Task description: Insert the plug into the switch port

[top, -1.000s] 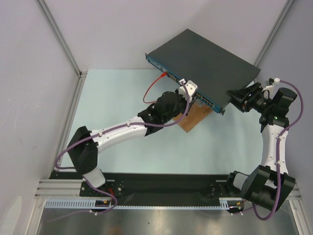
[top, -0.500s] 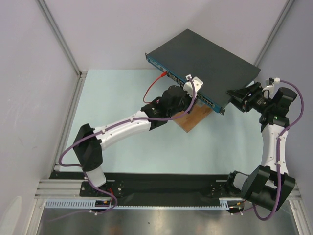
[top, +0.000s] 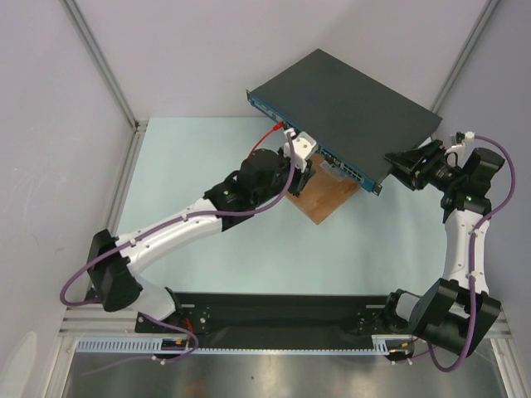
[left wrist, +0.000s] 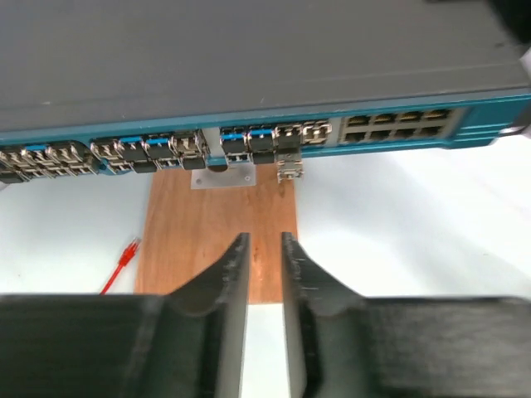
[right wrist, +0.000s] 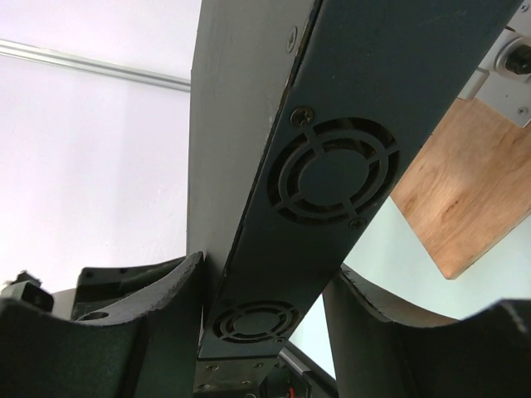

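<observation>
The switch (top: pixel 348 91) is a flat dark-grey box, tilted, its blue front face (left wrist: pixel 390 133) lined with small sockets. The middle of its front edge is over a wooden board (top: pixel 328 199). A small silver plug (left wrist: pixel 289 170) sticks out of a socket near the middle of the row. My left gripper (left wrist: pixel 264 239) hovers over the board a short way back from that face, open by a narrow gap with nothing in it. My right gripper (right wrist: pixel 270 269) is shut on the switch's fan end (right wrist: pixel 332 166), one finger on each flat side.
A red cable (top: pixel 264 143) runs across the pale table left of the board, its red tip (left wrist: pixel 124 253) lying loose on the table. A small metal plate (left wrist: pixel 222 177) sits on the board under the sockets. Enclosure walls stand close at left, back and right.
My left arm has drawn back from the switch's front face and shifted left, its jaws parting a little. The right arm and the switch have not moved.
</observation>
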Robot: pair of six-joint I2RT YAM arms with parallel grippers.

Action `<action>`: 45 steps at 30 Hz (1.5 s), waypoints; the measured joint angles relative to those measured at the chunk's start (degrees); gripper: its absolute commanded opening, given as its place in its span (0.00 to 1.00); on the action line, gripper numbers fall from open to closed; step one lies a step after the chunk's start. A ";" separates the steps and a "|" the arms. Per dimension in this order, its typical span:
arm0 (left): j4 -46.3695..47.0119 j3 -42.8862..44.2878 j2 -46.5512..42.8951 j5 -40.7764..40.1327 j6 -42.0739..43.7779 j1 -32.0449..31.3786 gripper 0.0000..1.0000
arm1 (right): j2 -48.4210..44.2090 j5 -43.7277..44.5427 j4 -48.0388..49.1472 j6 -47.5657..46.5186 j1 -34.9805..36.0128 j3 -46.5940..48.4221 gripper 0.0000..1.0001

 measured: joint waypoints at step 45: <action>3.78 7.45 10.56 3.34 -1.88 0.59 0.05 | 0.74 -1.03 -1.68 -1.79 -0.37 0.76 0.00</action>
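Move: The plug, still sticking out of the switch port, is about 4 cm ahead, 5 cm to the right of and 1 cm below my left hand. The nearest filled ports are about 5 cm ahead and 4 cm right of that hand; the block of empty ports is about 1 cm ahead and 10 cm right. From my right hand, gripping the switch's end, the plug is roughly 17 cm left, level fore and aft. I bob my left hand up and then down by a centimetre or two to line up. Then I carry it right and forward, ending slightly lower, about 5 cm in all, to the plug's outer end. My fingers close nearly shut on the way, so that the tips meet the plug together. My right hand stays still and keeps its grip on the switch. ##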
